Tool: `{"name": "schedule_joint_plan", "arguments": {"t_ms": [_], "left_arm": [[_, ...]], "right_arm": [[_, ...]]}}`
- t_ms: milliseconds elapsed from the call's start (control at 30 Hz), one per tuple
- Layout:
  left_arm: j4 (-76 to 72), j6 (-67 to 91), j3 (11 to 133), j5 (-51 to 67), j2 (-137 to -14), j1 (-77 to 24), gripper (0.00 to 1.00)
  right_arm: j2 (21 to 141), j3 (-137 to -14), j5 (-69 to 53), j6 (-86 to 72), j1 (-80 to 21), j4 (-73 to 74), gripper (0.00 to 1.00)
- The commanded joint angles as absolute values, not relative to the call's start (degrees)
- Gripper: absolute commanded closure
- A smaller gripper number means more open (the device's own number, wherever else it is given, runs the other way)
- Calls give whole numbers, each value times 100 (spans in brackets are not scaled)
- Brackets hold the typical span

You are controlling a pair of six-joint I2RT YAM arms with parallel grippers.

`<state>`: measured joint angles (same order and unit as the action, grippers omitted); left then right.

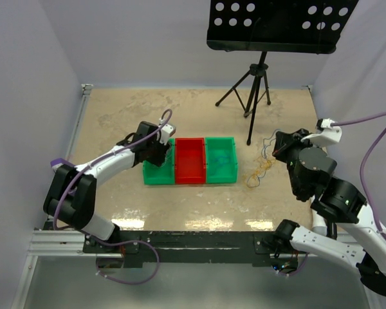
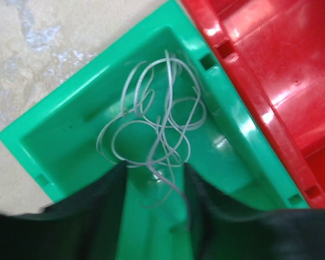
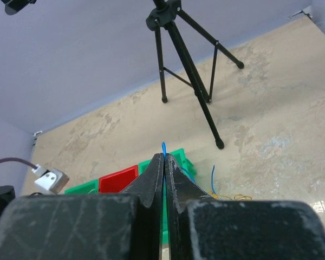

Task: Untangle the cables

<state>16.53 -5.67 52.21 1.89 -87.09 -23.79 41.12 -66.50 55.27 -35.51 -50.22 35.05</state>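
A whitish cable [image 2: 157, 124] lies in loose loops inside the left green bin [image 2: 70, 141]. My left gripper [image 2: 154, 187] hovers over that bin with its jaws apart, and one stray strand trails between the fingers [image 2: 97, 206] without being pinched. To the right of the bins, my right gripper [image 3: 164, 161] is raised above the table, shut on a thin blue cable [image 3: 163, 147] whose tip pokes out above the jaws. An orange-yellow cable [image 1: 257, 174] hangs tangled below the right gripper [image 1: 278, 145], with more of the blue cable hanging down toward it.
A red bin [image 1: 190, 161] and a second green bin [image 1: 220, 159] stand in a row right of the left green bin [image 1: 158, 172]. A black tripod [image 1: 254, 84] with a perforated plate stands at the back right. Walls enclose the table on three sides.
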Motion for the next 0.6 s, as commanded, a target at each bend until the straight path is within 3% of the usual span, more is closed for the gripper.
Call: {"name": "schedule_joint_plan", "arguments": {"t_ms": [0,133,167,367,567], "left_arm": [[1608,-677,5379,360,-8465,-2487,34],[1941,-940,5414,457,-7771,-2487,3],[2082,-1010,5458,527,-7604,-2487,0],[2767,-1309,5730,1142,-6654,-2487,0],[2901,-1906,5968,2046,-5697,-2479,0]], "right_arm": [[4192,-6724,5037,-3498,-5019,3278,100],[4227,-6803,4607,-3384,-5019,3217,100],[4228,-6811,4440,-3332,-5019,3147,100],[4420,-6864,3492,-3042,-5019,2822,100],[4808,-7066,1163,-2733,-5036,2067,100]]}}
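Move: The white cable lies in the left green bin, its middle some 3 cm ahead of the left hand and 5 cm below, one strand still up at the half-open fingers; the red bin is about 13 cm right and 1 cm ahead. From the right hand, holding the blue-and-yellow tangle high, the right green bin lies roughly 10 cm ahead, 10 cm left and 34 cm below, the red bin 15 cm farther left. The left fingers go from partly to wide open and come free of the white cable's last strand, then the hand rises about 15 cm out of the left green bin, easing back some 4 cm as the fingertips tilt up. Meanwhile the right hand, shut on the blue cable, sweeps about 9 cm left, level and ever faster, swinging some 25 degrees counter-clockwise to carry the hanging tangle towards the right green bin. ##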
